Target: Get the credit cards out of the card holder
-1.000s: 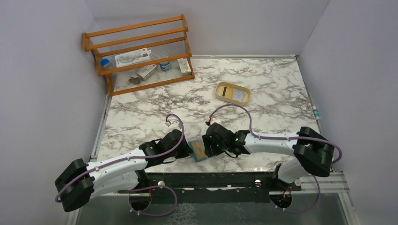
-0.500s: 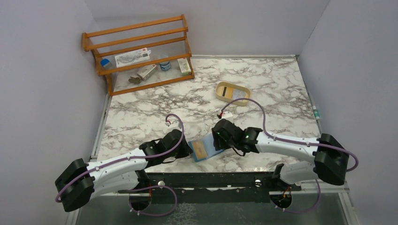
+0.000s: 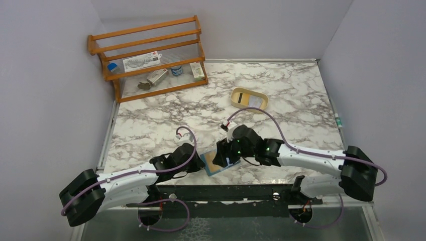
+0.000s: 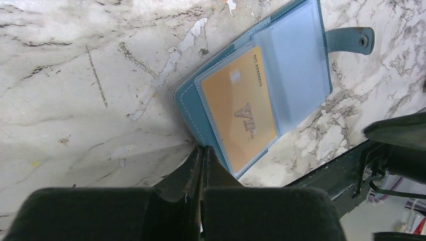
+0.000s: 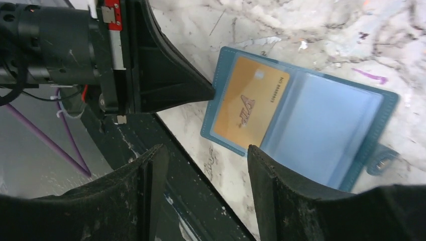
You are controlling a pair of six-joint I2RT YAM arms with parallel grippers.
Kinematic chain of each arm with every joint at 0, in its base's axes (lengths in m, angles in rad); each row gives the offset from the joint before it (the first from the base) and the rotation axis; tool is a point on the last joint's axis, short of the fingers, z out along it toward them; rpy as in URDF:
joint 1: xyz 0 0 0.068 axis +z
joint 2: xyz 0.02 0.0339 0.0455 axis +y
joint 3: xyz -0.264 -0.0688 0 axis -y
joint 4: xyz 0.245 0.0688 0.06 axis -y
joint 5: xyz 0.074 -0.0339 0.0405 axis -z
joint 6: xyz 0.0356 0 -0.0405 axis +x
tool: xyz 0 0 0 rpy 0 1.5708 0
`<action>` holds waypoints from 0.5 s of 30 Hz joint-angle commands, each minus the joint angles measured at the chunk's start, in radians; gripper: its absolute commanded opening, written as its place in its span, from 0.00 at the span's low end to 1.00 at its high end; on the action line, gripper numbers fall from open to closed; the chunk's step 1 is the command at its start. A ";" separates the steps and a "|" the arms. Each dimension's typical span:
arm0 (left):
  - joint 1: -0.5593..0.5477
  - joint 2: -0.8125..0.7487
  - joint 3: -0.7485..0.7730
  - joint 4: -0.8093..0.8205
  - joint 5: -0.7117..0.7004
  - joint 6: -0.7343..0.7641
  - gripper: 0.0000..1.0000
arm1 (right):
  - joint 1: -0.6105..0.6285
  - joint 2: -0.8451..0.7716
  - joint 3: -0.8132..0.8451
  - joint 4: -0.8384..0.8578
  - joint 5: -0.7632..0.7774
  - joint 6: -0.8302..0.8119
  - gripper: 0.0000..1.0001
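The teal card holder (image 3: 210, 164) lies open and flat near the table's front edge, its snap tab (image 4: 351, 40) pointing away. A gold credit card (image 4: 241, 110) marked VIP sits under the clear sleeve of one half; the other sleeve (image 5: 326, 120) looks pale and I cannot tell what it holds. My left gripper (image 4: 203, 150) is shut, its tips against the holder's teal edge (image 5: 217, 88) beside the gold card (image 5: 248, 108). My right gripper (image 5: 205, 150) is open and empty above the holder's near side, clear of the table edge.
A tan tray (image 3: 235, 95) at the back right holds two cards, one with a dark stripe (image 3: 242, 98) and one pale (image 3: 257, 102). A wooden rack (image 3: 150, 55) with small items stands at the back left. The black front rail (image 3: 226, 193) runs just below the holder.
My right gripper backed off to the right, then came back left over the open holder, its jaws a little wider. The left arm shifted slightly, staying shut at the holder's edge.
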 commanded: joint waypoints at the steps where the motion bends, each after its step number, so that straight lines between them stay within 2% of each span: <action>1: 0.004 -0.014 -0.036 0.086 -0.001 0.022 0.00 | -0.005 0.098 -0.040 0.168 -0.140 -0.010 0.65; 5: 0.004 -0.007 -0.057 0.150 -0.013 0.046 0.00 | -0.050 0.134 -0.091 0.281 -0.197 0.029 0.65; 15: 0.004 0.087 -0.058 0.219 -0.011 0.059 0.00 | -0.095 0.279 -0.062 0.311 -0.174 0.004 0.65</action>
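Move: Just to the right of the shut left fingers, about 5 cm over, 2 cm farther out and 1 cm lower, lies the gold card in its pocket. The holder's left border is almost under those fingertips, 1 cm right, 1 cm ahead and 1 cm down. From the open right hand the card is roughly 9 cm below, 3 cm left and 2 cm ahead; the clear pocket sits about 7 cm right of the card and 1 cm farther out. Sinking some 6 cm towards the gold card, the open right hand first edges about 1 cm back and left, then swings roughly 2 cm forward, tipping down about 5 degrees; its fingers stay wide apart. The left hand, fingers shut, lowers just under 1 cm onto the holder's left border and nudges it slightly right and forward. ##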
